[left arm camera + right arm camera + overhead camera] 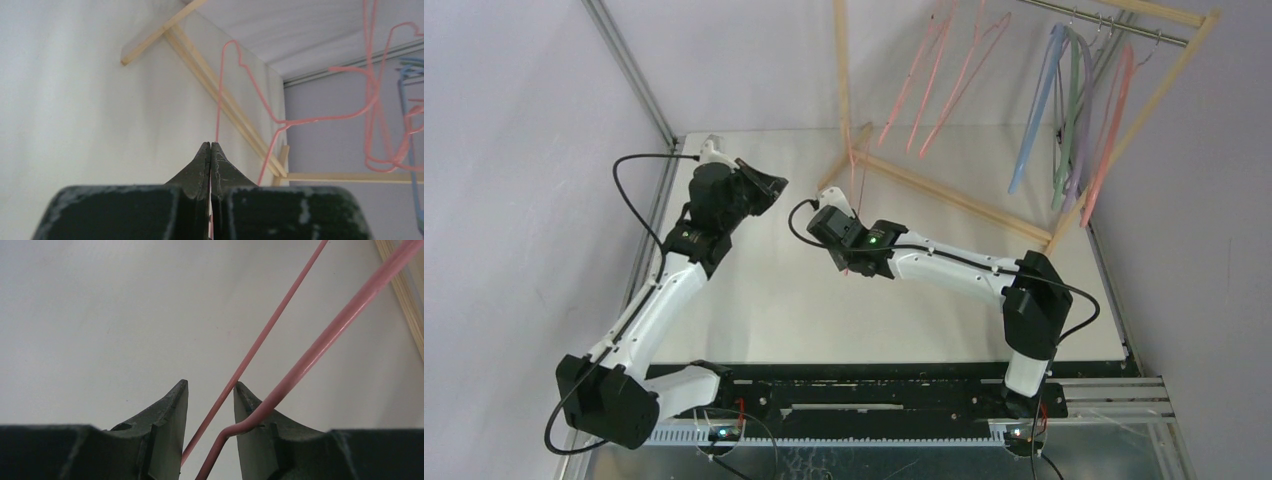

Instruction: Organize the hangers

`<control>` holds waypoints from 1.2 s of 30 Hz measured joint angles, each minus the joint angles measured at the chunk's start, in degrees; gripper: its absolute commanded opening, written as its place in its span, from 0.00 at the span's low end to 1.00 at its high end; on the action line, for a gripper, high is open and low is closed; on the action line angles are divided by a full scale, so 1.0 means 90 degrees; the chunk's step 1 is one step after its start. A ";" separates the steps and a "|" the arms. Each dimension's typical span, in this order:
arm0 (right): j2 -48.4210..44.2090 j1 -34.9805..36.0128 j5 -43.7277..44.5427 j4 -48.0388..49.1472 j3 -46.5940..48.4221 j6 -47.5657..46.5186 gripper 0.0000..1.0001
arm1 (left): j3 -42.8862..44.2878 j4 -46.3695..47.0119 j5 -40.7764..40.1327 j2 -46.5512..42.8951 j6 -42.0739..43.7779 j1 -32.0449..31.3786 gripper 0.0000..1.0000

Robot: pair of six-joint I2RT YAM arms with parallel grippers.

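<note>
A pink wire hanger (pixel 856 190) stands edge-on by the rack's near post, and my right gripper (pixel 848 262) is at its lower part. In the right wrist view the jaws (pixel 210 385) stand apart. One thin strand (pixel 270 330) passes between them, touching the right fingertip. A thicker bent strand (pixel 320 342) crosses in front of the right finger. My left gripper (pixel 779 185) hovers to the hanger's left, shut (pixel 210 144) on nothing; the hanger (pixel 220 90) shows beyond its tips. Other hangers, pink (pixel 934 70), blue (pixel 1034 110), green, lilac and salmon (pixel 1109 120), hang from the rail.
The pale wooden rack (pixel 954 195) stands at the back right of the white table (pixel 754 310), its metal rail (pixel 1114 25) overhead. An aluminium post (pixel 629 70) rises at the back left corner. Purple walls close in behind.
</note>
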 measured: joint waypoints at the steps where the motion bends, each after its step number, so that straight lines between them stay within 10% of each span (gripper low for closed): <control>1: -0.0002 0.0005 0.0000 0.0036 -0.0015 -0.0017 0.00 | -0.0073 0.0010 0.0017 0.0032 0.0000 0.0000 0.00; 20: 0.0015 -0.0080 0.0461 0.0019 0.1933 -0.0699 0.00 | -0.0236 0.0083 0.0250 0.0461 0.0005 0.0000 0.00; 36: 0.1168 -0.1683 0.0996 -0.0182 0.3937 -0.1253 0.00 | -0.0236 0.0070 0.0410 0.0464 0.0058 0.0000 0.00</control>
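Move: My right hand holds the last pink hanger low. The left stretch of the rail, where it's meant to go, lies about 22 cm ahead, 9 cm right and some 40 cm above. The hung pink hangers are roughly 20 cm ahead, 13 cm right and 28 cm up. The blue hanger is about 14 cm ahead, 27 cm right and 30 cm up; the rack's left upright is 26 cm straight ahead. From my empty left hand that stretch is 14 cm ahead, 22 cm right and 26 cm up. After a brief hold I lift my right hand about 15 cm with the pink hanger still gripped at one end. Then I swing it forward, some 16 cm in all, and a little right, towards the rail's left stretch. The fingers tip up about 20 degrees and turn about 15 degrees clockwise. My left hand, empty and shut, sinks about 4 cm and stays clear. ##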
